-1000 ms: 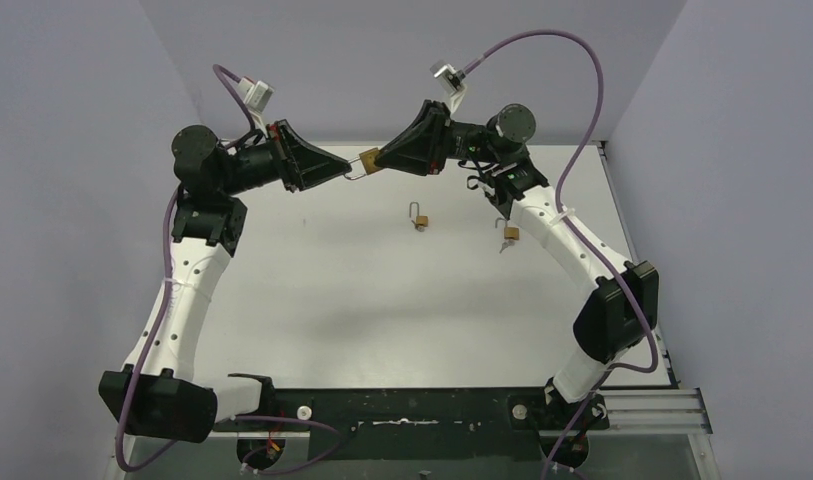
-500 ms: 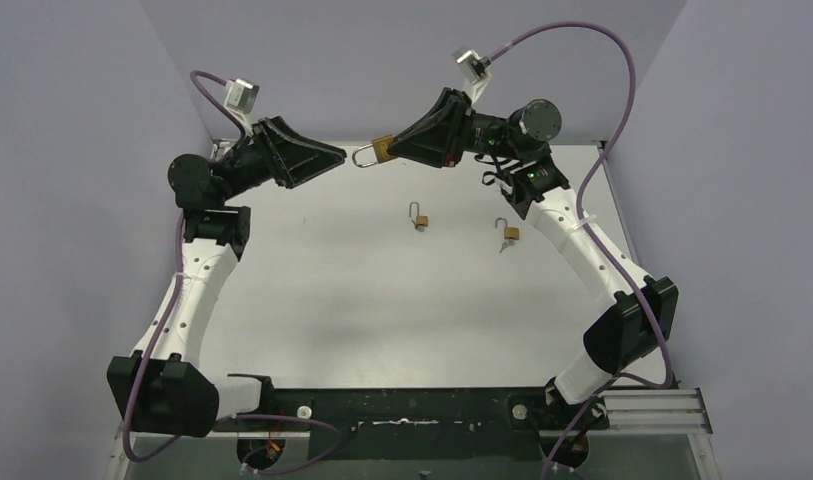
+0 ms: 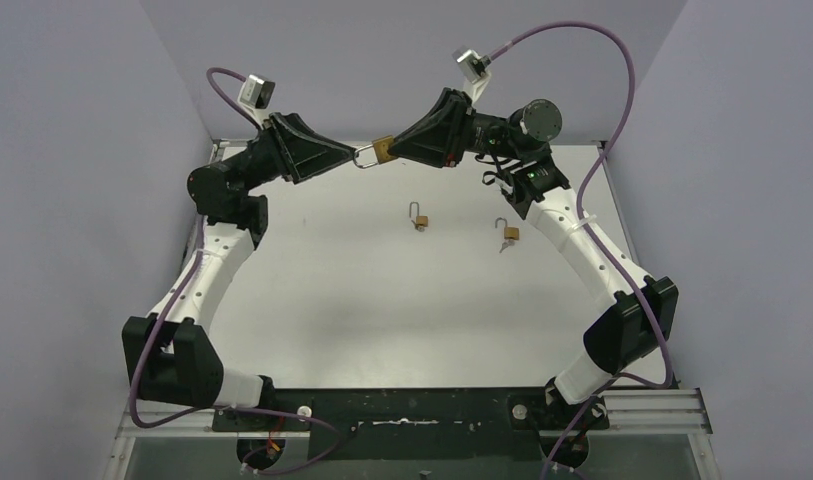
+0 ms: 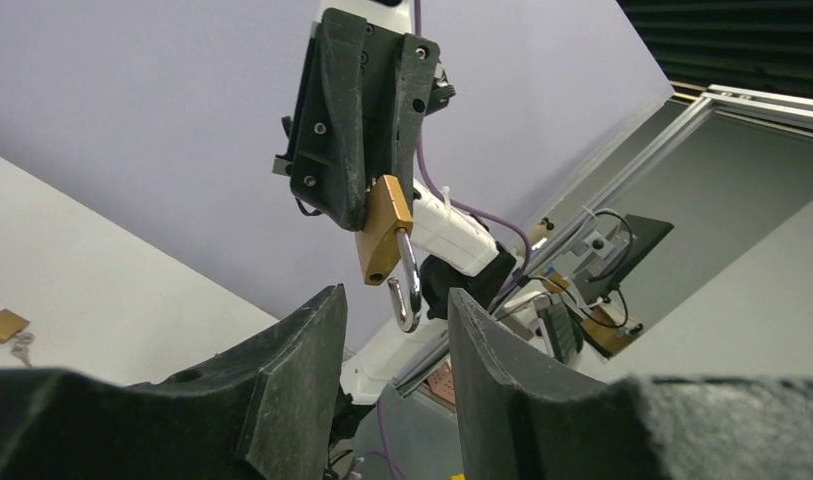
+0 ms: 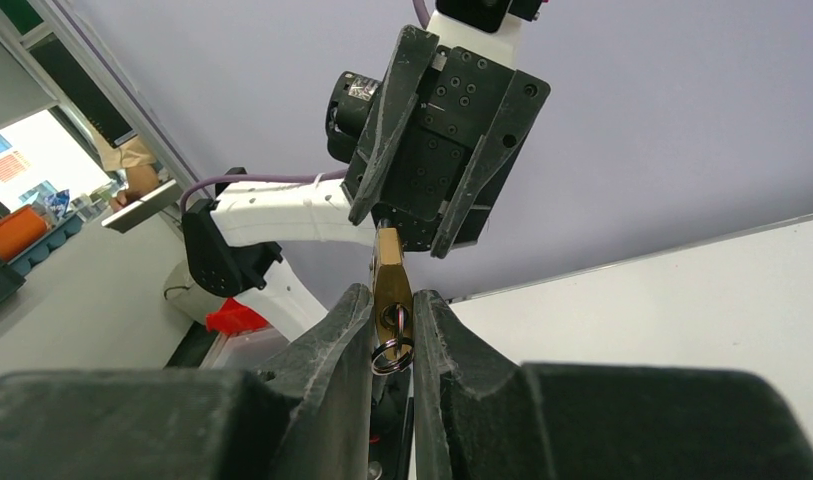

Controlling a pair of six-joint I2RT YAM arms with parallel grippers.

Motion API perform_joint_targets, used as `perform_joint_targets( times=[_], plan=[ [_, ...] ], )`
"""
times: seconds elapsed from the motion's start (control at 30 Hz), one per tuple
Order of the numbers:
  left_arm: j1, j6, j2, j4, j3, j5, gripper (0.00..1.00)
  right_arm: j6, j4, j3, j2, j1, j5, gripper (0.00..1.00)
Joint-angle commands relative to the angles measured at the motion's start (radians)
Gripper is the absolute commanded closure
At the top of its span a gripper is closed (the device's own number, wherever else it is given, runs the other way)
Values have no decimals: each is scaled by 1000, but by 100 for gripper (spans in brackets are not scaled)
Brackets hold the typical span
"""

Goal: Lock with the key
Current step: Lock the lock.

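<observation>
A brass padlock [image 3: 384,150] hangs in the air above the table's far edge, my right gripper [image 3: 392,151] shut on its body. In the right wrist view the padlock [image 5: 391,285] sits clamped between the fingers. A key [image 5: 391,322] with its ring [image 5: 390,352] sticks in the padlock's underside. The steel shackle [image 4: 410,290] is sprung open, one leg free of the brass body [image 4: 384,235]. My left gripper [image 4: 397,305] faces it, open, and the shackle's bend dips between its fingertips without visibly touching them.
Two more brass padlocks lie on the white table [image 3: 382,300] with shackles open: one at the middle [image 3: 419,219], one to its right with a key [image 3: 508,235]. Grey walls stand close behind both arms.
The left gripper let go of the shackle, drew back and up, then came back around it with part-open jaws. The right arm lifted the padlock slightly, then held still.
</observation>
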Motion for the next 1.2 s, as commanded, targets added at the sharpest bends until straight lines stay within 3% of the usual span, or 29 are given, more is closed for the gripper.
perform_joint_targets(
  times=[0.0,0.3,0.7,0.97,1.03,1.17],
  plan=[
    [-34,-65,16,142,69,3,62,24,69,48,-24,-3,-8,100],
    [-51,-181,67,280,102,9,78,31,68,50,-32,-9,-25,100],
    [-81,-190,53,281,95,61,61,36,75,50,-37,-17,-26,100],
    [-81,-187,53,281,91,60,87,43,74,47,-43,-17,-32,100],
    [-81,-186,53,281,89,58,100,44,75,48,-44,-15,-36,100],
    [-80,-181,49,281,80,53,100,50,72,55,-44,-6,-46,100]
  ],
)
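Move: The padlock's shackle, which the left hand goes for, stands about 2 cm back and 2 cm to the right of its open fingertips, roughly level. The lock's body is some 5 cm to that hand's right, 1 cm back and about 1 cm higher, with the key about 6 cm to the right and 1 cm back. The right hand already pinches the body, and the shackle sticks out about 4 cm to this hand's left and 1 cm back. The left hand eases back about 3 cm and right about 2 cm, onto the padlock's shackle, rising a centimetre early on and then mostly sinking again, while it swings some 10 degrees clockwise. Its fingers part-close and reopen on the way, then shut and pinch the shackle between their tips, while the right hand keeps its unchanged grip on the lock's body and holds it nearly still against the left. ##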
